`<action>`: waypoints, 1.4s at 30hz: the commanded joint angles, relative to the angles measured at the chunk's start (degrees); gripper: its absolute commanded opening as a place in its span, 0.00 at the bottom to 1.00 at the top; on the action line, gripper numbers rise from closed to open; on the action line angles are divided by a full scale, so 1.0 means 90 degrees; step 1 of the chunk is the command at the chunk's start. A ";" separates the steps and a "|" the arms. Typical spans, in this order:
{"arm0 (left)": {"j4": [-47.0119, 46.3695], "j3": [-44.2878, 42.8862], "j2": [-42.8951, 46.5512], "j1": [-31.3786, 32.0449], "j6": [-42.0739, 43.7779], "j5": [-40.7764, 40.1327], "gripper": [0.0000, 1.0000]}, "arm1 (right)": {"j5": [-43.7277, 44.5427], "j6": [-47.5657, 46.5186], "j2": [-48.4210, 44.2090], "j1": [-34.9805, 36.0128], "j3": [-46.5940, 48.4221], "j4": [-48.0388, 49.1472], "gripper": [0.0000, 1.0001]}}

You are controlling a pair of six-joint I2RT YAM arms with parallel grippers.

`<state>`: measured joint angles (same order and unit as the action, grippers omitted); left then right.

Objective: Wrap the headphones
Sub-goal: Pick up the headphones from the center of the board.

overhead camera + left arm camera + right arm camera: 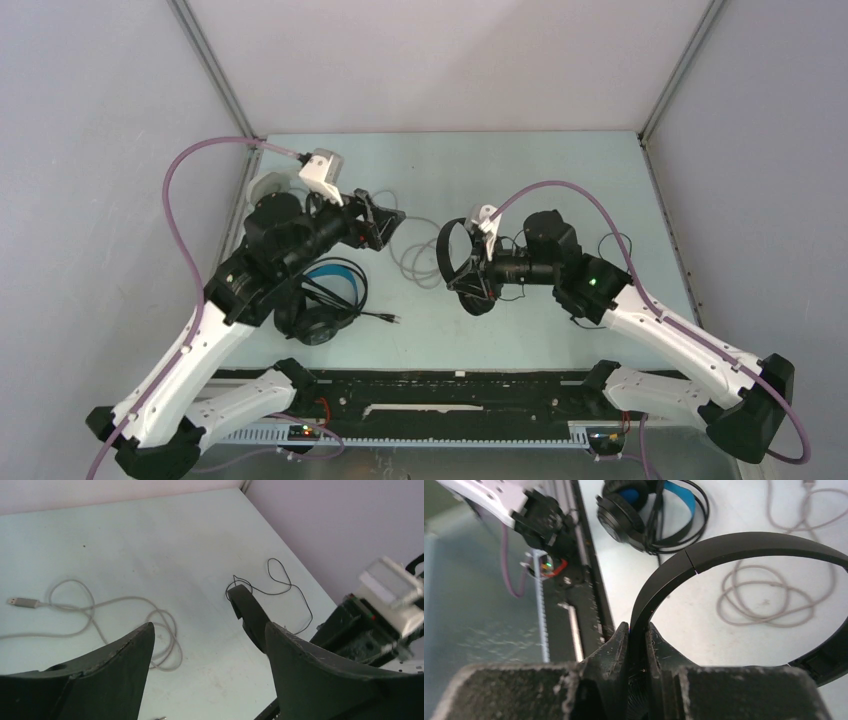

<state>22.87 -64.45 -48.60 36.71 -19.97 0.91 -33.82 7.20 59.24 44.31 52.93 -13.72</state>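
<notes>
My right gripper (pixel 638 630) is shut on the headband (pixel 734 545) of the thin black headphones (pixel 447 250), holding them up on edge above the table's middle. Their thin black cord (pixel 285 582) loops loosely on the table behind. The black headphones with the blue band (pixel 325 300) lie flat near the left arm. My left gripper (pixel 207 625) hangs open with nothing between its fingers, above the loose grey cable (pixel 100 615). That cable runs toward the white headphones (pixel 262 187), which are mostly hidden behind the left arm.
The grey cable's USB plug (pixel 22 602) lies on the table. A black rail (pixel 450 385) runs along the near edge between the arm bases. Grey enclosure walls (pixel 100 150) close in the table on three sides.
</notes>
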 commanded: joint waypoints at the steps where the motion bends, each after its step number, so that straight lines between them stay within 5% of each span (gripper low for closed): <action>1: 0.0900 -0.1032 -0.0620 -0.0026 0.0093 0.0440 0.82 | 0.1528 -0.1772 -0.0137 0.0535 0.0096 -0.0210 0.00; 10: 0.1433 -0.1999 -0.1741 0.0028 0.0614 0.1074 0.70 | 0.3034 -0.3023 0.0063 0.1591 0.0093 -0.0110 0.00; 23: 0.2377 -0.3208 -0.3156 0.1083 0.1472 -0.0502 0.64 | 0.3283 -0.2919 0.0218 0.1753 0.0106 0.0318 0.00; 42: 0.2332 -0.3348 -0.4012 0.1704 0.2375 -0.1652 0.54 | 0.3504 -0.2822 0.0404 0.1750 0.0262 0.0228 0.00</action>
<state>43.29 -90.56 -84.58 50.94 -2.24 -9.96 -3.88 -17.58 63.07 59.83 52.93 -14.90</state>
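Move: Off the left hand's right side, about 9 cm away, only about 1 cm farther out and some 8 cm lower, is the headphones' headband. The right hand already grips that band near its rear end; from this hand the band's middle is about 6 cm ahead, 3 cm to the left and 3 cm up. From the left hand, the grey cable lies 9 cm ahead, 4 cm right and 36 cm below; the wrapped headphones lie 17 cm left, 1 cm back and 34 cm below. Swinging about 10 cm right and sinking nearly as far, with some 4 cm forward, the left hand comes down on the headband, dipping its fingers while they narrow from wide to about half open around the band. The right hand keeps its shut grip, lowers some 4 cm while easing slightly forward, and rolls roughly 30 degrees, the forward side rising and the fingertips dipping. ##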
